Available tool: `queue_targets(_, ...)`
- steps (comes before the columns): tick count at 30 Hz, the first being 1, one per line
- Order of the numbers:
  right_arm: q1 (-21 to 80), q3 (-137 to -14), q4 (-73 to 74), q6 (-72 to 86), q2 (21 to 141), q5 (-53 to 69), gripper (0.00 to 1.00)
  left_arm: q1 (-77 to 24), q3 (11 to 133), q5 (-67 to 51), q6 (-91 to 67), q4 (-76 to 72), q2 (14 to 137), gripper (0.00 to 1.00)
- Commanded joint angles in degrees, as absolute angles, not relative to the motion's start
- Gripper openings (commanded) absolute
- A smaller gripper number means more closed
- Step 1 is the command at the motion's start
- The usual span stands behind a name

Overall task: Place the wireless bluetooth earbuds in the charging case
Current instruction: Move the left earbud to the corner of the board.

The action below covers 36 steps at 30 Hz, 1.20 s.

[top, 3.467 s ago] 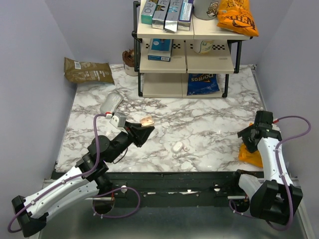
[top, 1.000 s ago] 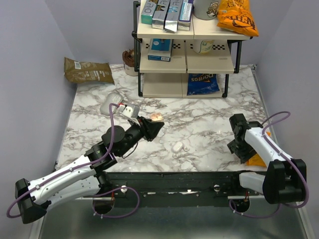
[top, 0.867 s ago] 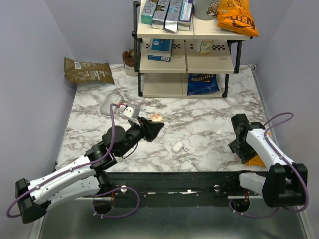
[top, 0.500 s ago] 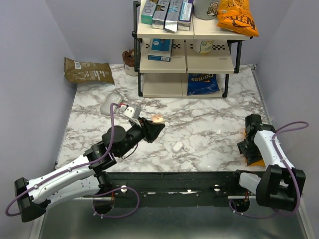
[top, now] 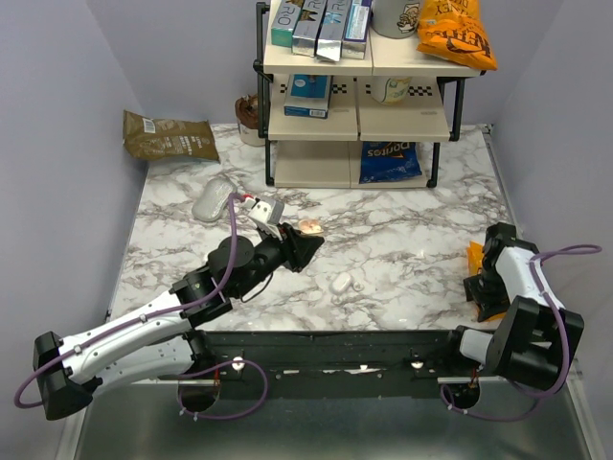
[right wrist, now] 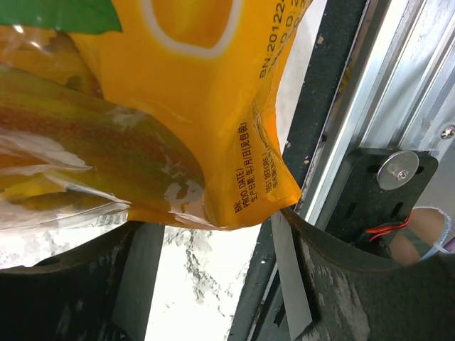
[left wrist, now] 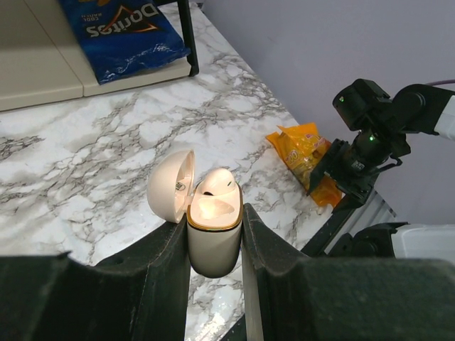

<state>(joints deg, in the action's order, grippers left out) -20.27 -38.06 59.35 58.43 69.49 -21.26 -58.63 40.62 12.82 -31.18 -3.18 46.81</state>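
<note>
My left gripper (top: 305,246) is shut on the charging case (top: 309,228), held above the middle of the marble table. In the left wrist view the case (left wrist: 213,238) stands upright between the fingers (left wrist: 266,249), its lid (left wrist: 169,186) hinged open to the left. One of the earbuds (left wrist: 217,183) sits in it; the other well looks empty. A small white oval piece (top: 342,283) lies on the table near the front edge with a tiny bit beside it; what it is I cannot tell. My right gripper (top: 482,287) is open at the table's right front edge.
An orange snack bag (right wrist: 156,121) lies under the right gripper (right wrist: 212,231), one corner reaching between its fingers beside the black table rim (right wrist: 320,106). A white mouse (top: 213,201) and brown bag (top: 168,136) lie far left. The shelf rack (top: 359,125) with a blue chip bag (top: 389,161) stands at the back.
The left arm has carried the open case a little right and away from me. The right arm has swung back to the right front edge over the orange bag.
</note>
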Motion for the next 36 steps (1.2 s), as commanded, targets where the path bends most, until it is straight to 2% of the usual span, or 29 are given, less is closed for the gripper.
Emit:
queue_targets(1,-20.92,-37.79,58.1,58.89,70.31,-22.32,0.68,-59.06,41.14,11.34,-30.49,-5.36,47.02,0.0)
queue_targets(14,-20.92,-39.29,58.71,61.17,76.28,-24.87,0.68,-59.15,41.04,11.16,-30.94,-5.62,47.72,0.0)
queue_targets(17,-20.83,-39.46,58.01,60.29,76.81,-24.61,0.61,-59.24,41.31,10.9,-31.29,-6.06,48.95,0.0)
queue_targets(18,-20.92,-39.29,57.66,60.12,76.99,-24.61,0.55,-59.33,41.4,10.72,-31.38,-6.15,49.39,0.0)
queue_targets(21,-20.83,-38.68,55.91,58.98,76.82,-23.3,0.46,-59.85,41.84,10.72,-31.55,-6.33,50.18,0.0)
queue_targets(24,-20.83,-37.97,54.94,58.89,77.08,-22.42,0.41,-60.64,42.1,11.34,-31.64,-6.24,50.45,0.0)
queue_targets(36,-20.83,-37.71,50.28,55.55,78.49,-19.25,0.37,-61.96,41.84,12.66,-31.64,-5.45,50.19,0.0)
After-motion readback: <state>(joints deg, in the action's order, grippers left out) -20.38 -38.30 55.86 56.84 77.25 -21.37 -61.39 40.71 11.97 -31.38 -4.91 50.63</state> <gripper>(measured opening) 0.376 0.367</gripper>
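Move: The orange bag's middle lies about 5 cm ahead of my right hand and 3 cm to its right, roughly 1 cm below, its near edge already beside my fingertips. The marble table's front edge is some 5 cm behind that hand; its front right corner is about 5 cm back and 14 cm right, both 3 cm below. From my left hand, the bag is roughly 38 cm right, 1 cm back and 27 cm below. I sink my right hand about 2 cm at the near end of the orange bag, tipping the downward fingers a few degrees back towards the base, then narrow them to roughly half their opening, tips tucked beneath the overhanging bag edge. My left hand keeps its grip on the open charging case, easing some 2 cm to the right, a little down and back. ##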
